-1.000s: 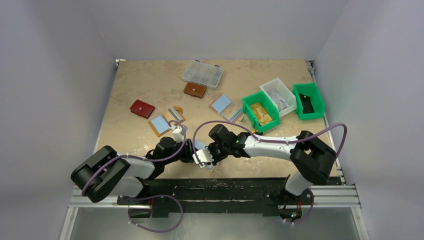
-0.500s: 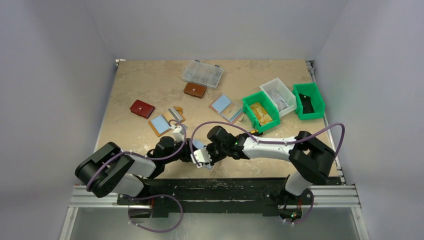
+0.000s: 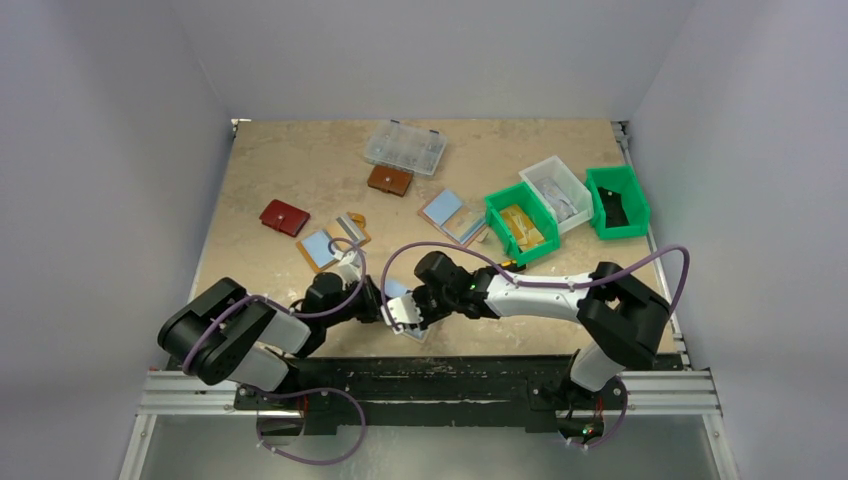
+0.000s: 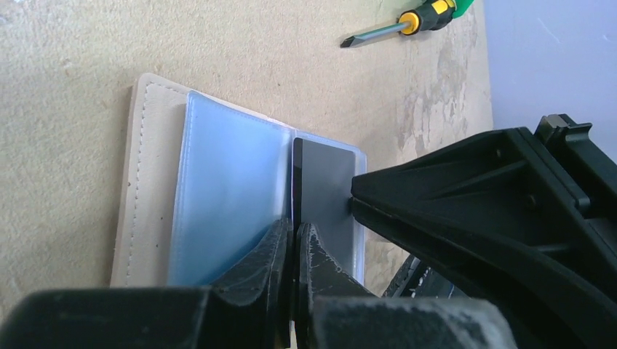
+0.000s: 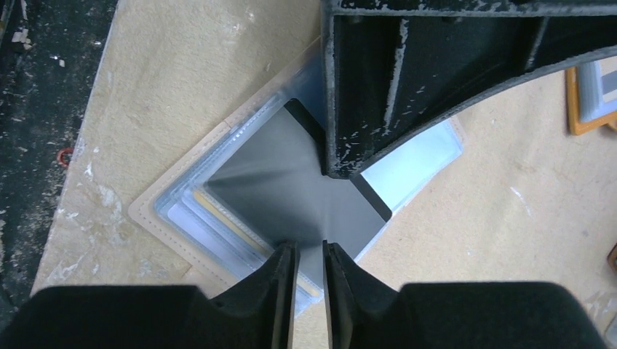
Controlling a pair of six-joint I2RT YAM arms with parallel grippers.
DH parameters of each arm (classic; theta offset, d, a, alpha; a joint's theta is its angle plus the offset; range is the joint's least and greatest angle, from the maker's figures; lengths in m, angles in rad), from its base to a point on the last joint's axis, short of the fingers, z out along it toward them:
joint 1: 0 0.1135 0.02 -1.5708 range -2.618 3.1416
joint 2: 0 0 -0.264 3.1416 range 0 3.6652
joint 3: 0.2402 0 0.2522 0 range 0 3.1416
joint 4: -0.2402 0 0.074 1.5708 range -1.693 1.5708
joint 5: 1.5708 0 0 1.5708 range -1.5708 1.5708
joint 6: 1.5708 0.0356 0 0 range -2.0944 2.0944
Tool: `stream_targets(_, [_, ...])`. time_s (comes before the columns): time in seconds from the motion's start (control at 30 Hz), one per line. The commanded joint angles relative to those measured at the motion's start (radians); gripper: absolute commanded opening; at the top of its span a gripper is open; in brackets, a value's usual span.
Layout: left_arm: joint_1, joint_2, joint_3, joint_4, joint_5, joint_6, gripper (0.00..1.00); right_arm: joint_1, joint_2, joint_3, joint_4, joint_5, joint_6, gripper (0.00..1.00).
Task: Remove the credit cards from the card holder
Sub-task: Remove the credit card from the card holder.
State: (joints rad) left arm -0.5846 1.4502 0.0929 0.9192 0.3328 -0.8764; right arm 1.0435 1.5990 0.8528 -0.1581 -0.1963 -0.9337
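The card holder (image 3: pixel 398 291) lies open near the table's front edge, tan-rimmed (image 4: pixel 149 182) with pale blue sleeves (image 5: pixel 156 214). A dark grey card (image 4: pixel 324 182) sticks partway out of it and lies over the sleeves (image 5: pixel 291 196). My left gripper (image 4: pixel 295 236) is shut on that card's edge, and its finger (image 5: pixel 364 94) reaches in from the top of the right wrist view. My right gripper (image 5: pixel 308 254) rests its tips on the card and holder from the opposite side. Its jaws stand a narrow gap apart with nothing between them. Both grippers meet over the holder (image 3: pixel 388 300) (image 3: pixel 412 318).
A screwdriver (image 4: pixel 407 22) lies just beyond the holder. Another open orange-edged holder (image 3: pixel 322 248), a red wallet (image 3: pixel 284 217), a brown wallet (image 3: pixel 389 180), a clear box (image 3: pixel 404 147), a third open holder (image 3: pixel 452 215), and green (image 3: pixel 520 222) and white (image 3: pixel 556 195) bins sit farther back.
My left gripper's jaws have closed onto the dark card's edge, and the left arm has shifted slightly. The right arm has stayed put.
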Motion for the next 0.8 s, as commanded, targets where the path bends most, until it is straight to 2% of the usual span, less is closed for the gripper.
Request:
stream_targets(0.0, [0.034,0.019,-0.035,0.077,0.039,-0.016,0.0,0.005,0.022,-0.005,0.043,0.002,0.01,0.31])
stream_targets(0.23, [0.075,0.002,-0.069,0.138,0.121,0.007,0.0,-0.023,0.007,0.028,-0.019,-0.037,0.044,0.56])
stream_targets(0.33, [0.076,-0.052,-0.069,0.13,0.164,0.047,0.0,-0.086,-0.015,0.073,-0.098,-0.173,0.084,0.75])
stream_targets(0.37, [0.075,-0.088,-0.064,0.092,0.159,0.073,0.0,-0.113,-0.017,0.088,-0.125,-0.226,0.096,0.9])
stream_targets(0.4, [0.075,-0.141,-0.056,0.028,0.144,0.105,0.0,-0.142,-0.018,0.103,-0.155,-0.297,0.115,0.98])
stream_targets(0.57, [0.075,-0.353,-0.038,-0.189,0.115,0.232,0.0,-0.268,0.054,0.188,-0.287,-0.495,0.168,0.99])
stream_targets(0.77, [0.073,-0.527,-0.055,-0.268,0.129,0.336,0.0,-0.296,0.147,0.26,-0.375,-0.596,0.189,0.99])
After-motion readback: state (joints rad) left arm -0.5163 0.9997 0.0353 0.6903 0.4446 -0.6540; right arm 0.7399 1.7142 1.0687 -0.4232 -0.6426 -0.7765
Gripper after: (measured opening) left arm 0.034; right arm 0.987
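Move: The left fingers are already shut on the inner pages' edge, beside the credit card's black stripe. The card's middle lies roughly 2 cm back and 2 cm to their right, about 1 cm lower. From the right hand the card is some 2 cm left, 1 cm back and 2 cm below. The screwdriver lies about 9 cm ahead and 19 cm right of the left hand; the orange-edged holder, 14 cm ahead and 11 cm left of it. Keeping its pinch by the card's striped edge, the left hand eases a centimetre left and back, then lifts about 5 cm, its fingertips tipping up. The right hand, at the pocket's right side, opens wide and comes clear, going some 3 cm forward, 2 cm right and slightly up while its fingertips tilt around 30 degrees back towards the base. ##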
